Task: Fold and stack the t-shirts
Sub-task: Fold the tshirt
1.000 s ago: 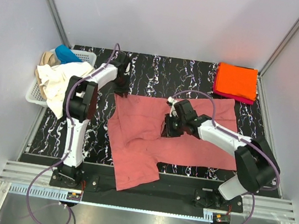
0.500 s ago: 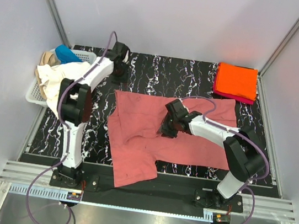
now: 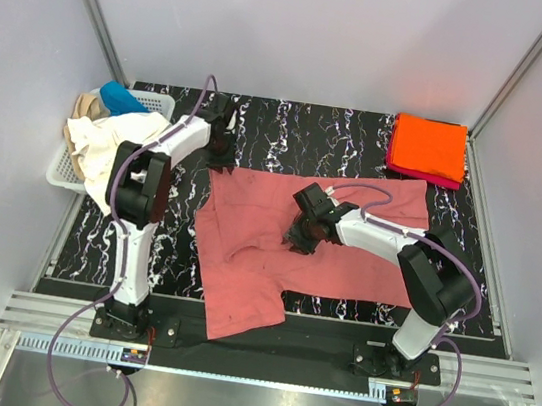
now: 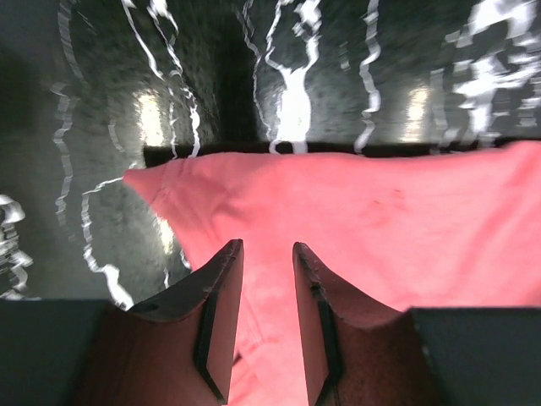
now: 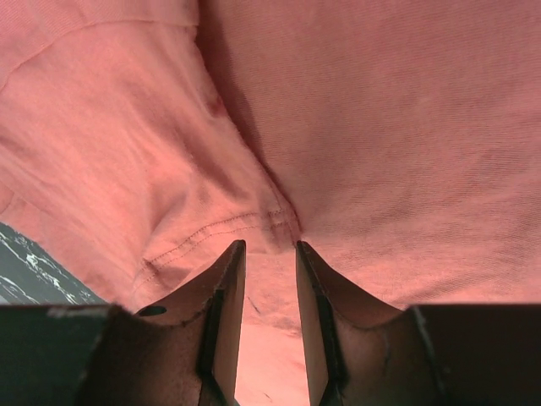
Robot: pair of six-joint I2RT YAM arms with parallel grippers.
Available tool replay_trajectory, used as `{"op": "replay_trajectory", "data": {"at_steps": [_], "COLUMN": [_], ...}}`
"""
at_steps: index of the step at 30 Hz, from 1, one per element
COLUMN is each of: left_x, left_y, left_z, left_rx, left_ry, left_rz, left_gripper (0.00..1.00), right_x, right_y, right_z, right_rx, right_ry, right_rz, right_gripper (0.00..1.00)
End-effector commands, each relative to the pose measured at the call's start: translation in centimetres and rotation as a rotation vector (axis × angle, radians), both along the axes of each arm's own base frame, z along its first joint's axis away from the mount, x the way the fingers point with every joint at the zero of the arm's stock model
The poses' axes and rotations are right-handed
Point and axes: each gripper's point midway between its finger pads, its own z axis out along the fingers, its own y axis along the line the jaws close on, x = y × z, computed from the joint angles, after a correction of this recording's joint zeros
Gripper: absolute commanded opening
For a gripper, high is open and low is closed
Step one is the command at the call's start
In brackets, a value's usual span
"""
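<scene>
A dusty salmon-pink t-shirt (image 3: 347,239) lies spread on the black marbled table, one part hanging over the near edge (image 3: 240,315). My left gripper (image 3: 221,156) hovers at its far-left corner (image 4: 139,179), jaws apart, with pink cloth (image 4: 380,228) showing under the gap (image 4: 266,247). My right gripper (image 3: 298,237) stands open over the shirt's middle, by a stitched seam (image 5: 211,230), with nothing pinched between the fingers (image 5: 270,247). An orange tee (image 3: 428,146) sits folded square on a magenta one (image 3: 402,170) at the far right corner.
A white lattice basket (image 3: 154,102) at the far left holds a blue tee (image 3: 119,98) and a tan tee (image 3: 85,104). A cream-white tee (image 3: 106,155) spills over its rim. Grey walls close in the table on three sides.
My right gripper has slid a little left across the shirt and its jaws have parted. My left gripper swung away toward the far edge, then came back to the shirt's corner.
</scene>
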Motion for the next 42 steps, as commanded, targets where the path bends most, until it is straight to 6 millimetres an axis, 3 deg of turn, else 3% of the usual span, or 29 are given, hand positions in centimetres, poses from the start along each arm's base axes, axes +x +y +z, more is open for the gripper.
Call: {"op": "replay_trajectory", "data": {"at_steps": [1, 9, 22, 26, 27, 30, 37, 42], "left_x": [0.5, 0.4, 0.4, 0.5, 0.6, 0.9, 2.2, 3.1], "left_y": [-0.7, -0.3, -0.1, 0.0, 0.1, 0.5, 1.1, 1.1], "left_z": [-0.8, -3.2, -3.6, -3.7, -3.7, -4.1, -4.6, -5.1], "left_rx": [-0.028, 0.001, 0.013, 0.018, 0.025, 0.045, 0.071, 0.080], "left_ry": [0.000, 0.039, 0.044, 0.043, 0.039, 0.039, 0.028, 0.032], "left_rz": [-0.007, -0.008, -0.005, -0.005, -0.003, -0.002, 0.010, -0.014], "left_gripper": [0.35, 0.35, 0.34, 0.34, 0.34, 0.34, 0.35, 0.36], "right_x": [1.2, 0.8, 1.5, 1.5, 1.5, 1.4, 0.9, 0.8], "right_y": [-0.1, -0.4, -0.1, -0.4, -0.5, -1.4, -3.9, -4.6], "right_z": [1.0, 0.4, -0.1, 0.0, 0.4, 1.2, 1.3, 0.9], "right_rx": [-0.010, -0.037, -0.042, -0.048, -0.043, -0.055, -0.127, -0.169], "right_ry": [-0.035, -0.008, -0.021, -0.029, -0.042, -0.077, -0.124, -0.119], "right_rz": [-0.056, -0.056, -0.064, -0.074, -0.077, -0.085, -0.111, -0.097], "right_gripper": [0.37, 0.37, 0.34, 0.19, 0.10, 0.01, 0.00, 0.02]}}
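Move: My right hand is just over the tip of the t-shirt's folded-over layer, about 1 cm below and 1 cm to my right; the sleeve near my base lies roughly 17 cm back and 10 cm left of that hand. My left hand is some 4 cm above the cloth spot it will press, about 1 cm back; the t-shirt's far left corner is about 2 cm ahead and 5 cm left of it, the laundry basket some 30 cm left and 2 cm ahead. I drop my left hand about 4 cm, fingers still part open, press it on the cloth inside the far left corner, hold, then drag it forward nearly 2 cm. Meanwhile my right hand eases down 1 cm onto the folded layer's tip, shuts its fingers to pinch it, and draws it some 2.5 cm to the right while lifting it slightly. ##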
